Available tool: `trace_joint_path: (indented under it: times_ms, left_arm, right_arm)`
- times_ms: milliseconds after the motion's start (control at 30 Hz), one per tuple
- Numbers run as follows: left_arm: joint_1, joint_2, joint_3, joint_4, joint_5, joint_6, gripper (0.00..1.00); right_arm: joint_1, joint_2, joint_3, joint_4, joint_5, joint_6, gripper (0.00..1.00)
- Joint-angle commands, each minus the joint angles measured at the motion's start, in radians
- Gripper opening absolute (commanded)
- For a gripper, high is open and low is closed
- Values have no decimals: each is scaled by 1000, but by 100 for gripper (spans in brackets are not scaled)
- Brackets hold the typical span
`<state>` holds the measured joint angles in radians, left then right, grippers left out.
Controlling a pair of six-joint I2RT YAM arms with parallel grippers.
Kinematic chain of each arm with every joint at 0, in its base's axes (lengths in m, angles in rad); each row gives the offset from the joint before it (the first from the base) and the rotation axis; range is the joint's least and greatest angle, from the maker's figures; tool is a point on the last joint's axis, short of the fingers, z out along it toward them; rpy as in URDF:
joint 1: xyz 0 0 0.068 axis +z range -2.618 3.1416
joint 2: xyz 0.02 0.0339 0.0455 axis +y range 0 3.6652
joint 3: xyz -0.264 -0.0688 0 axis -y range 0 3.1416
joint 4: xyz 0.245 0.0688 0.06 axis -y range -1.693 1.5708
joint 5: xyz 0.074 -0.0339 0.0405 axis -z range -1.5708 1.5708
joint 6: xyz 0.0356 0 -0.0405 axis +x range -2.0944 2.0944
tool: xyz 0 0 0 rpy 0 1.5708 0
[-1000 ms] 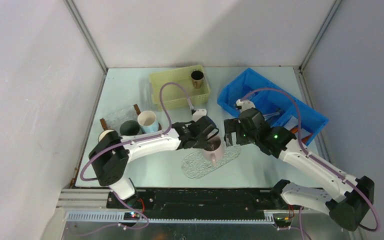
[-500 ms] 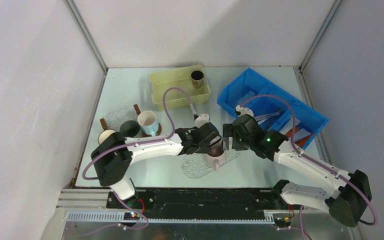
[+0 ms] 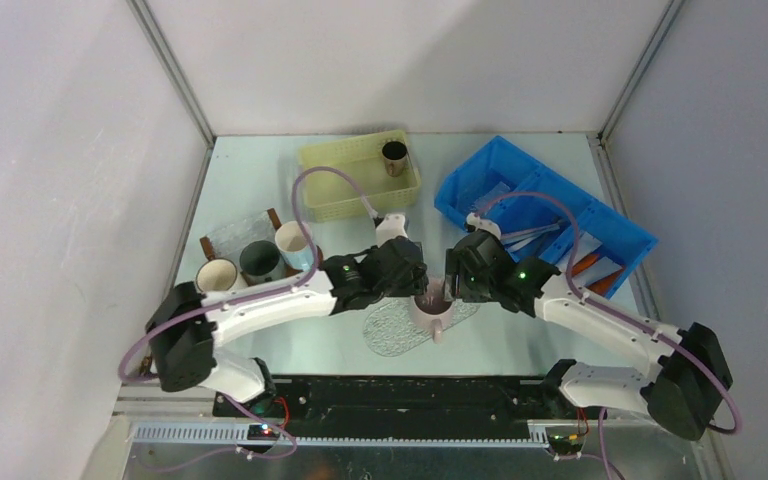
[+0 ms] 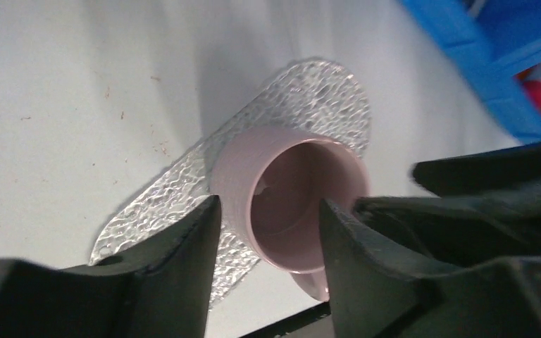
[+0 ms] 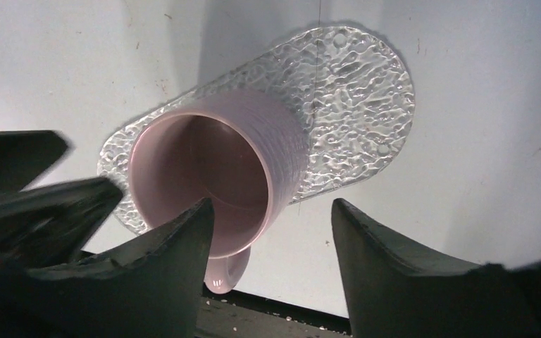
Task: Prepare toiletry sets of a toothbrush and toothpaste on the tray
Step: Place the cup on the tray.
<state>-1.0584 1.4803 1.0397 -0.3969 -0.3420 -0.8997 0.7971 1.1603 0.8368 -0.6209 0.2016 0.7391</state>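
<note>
A pink mug (image 3: 430, 312) stands upright on the clear textured tray (image 3: 392, 332), its handle toward the near edge. My left gripper (image 3: 413, 283) is open, and in the left wrist view its fingertips (image 4: 210, 211) flank one wall of the mug (image 4: 289, 197) just above its rim. My right gripper (image 3: 448, 284) is open too; one finger hangs over the mug's mouth (image 5: 204, 176), the other (image 5: 356, 232) outside its wall. White toothbrushes (image 3: 543, 233) and orange toothpaste tubes (image 3: 585, 263) lie in the blue bin (image 3: 480, 185).
A yellow basket (image 3: 345, 185) at the back holds a dark cup (image 3: 394, 157). Three mugs (image 3: 258, 258) stand in a group at the left. The blue bin's corner (image 4: 493, 77) is close beyond the tray (image 4: 317, 91). The table's near edge is just below the mug handle (image 5: 225, 278).
My left gripper has opened and let go of the pink mug, which now rests on the tray. My right gripper has moved in over the mug, and its jaws have narrowed.
</note>
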Motion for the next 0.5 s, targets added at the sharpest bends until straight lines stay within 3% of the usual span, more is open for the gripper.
trace_joint_path:
  times_ms: [0, 267, 367, 467]
  left_arm:
    - [-3, -135, -10, 15, -106, 18, 64]
    - [63, -353, -59, -14, -216, 87, 97]
    - [103, -426, -89, -23, -231, 139, 99]
    - [154, -519, -127, -3, -221, 199, 100]
  right_arm:
    - [5, 45, 4, 49, -13, 37, 61]
    - [9, 140, 5, 76, -35, 74, 41]
    - [12, 182, 21, 58, -30, 74, 33]
    - [13, 222, 54, 34, -22, 55, 18]
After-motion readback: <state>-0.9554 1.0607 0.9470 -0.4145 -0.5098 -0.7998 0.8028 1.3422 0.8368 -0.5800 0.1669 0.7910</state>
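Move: The pink cup already stands on the clear tray. Its middle is about 5 cm to the right hand's left, roughly 1 cm back and 7 cm below; the blue box is some 20 cm ahead and 19 cm to the right of that hand. From the left hand, the cup is about 4 cm right, level fore and aft, 8 cm below; the light-blue cup lies roughly 12 cm ahead and 21 cm left, the yellow basket 28 cm ahead and 10 cm left. The right hand brings its fingers astride the pink cup's right-hand wall, one inside the rim and one outside, sinking about 4.5 cm with a slight shift left as they close to a narrow gap; a firm pinch can't be made out. Meanwhile the left hand, already clear of the rim, climbs some 10 cm and swings about 9 cm left, away from the cup, spreading its fingers wide and tipping them up about 15 degrees. ##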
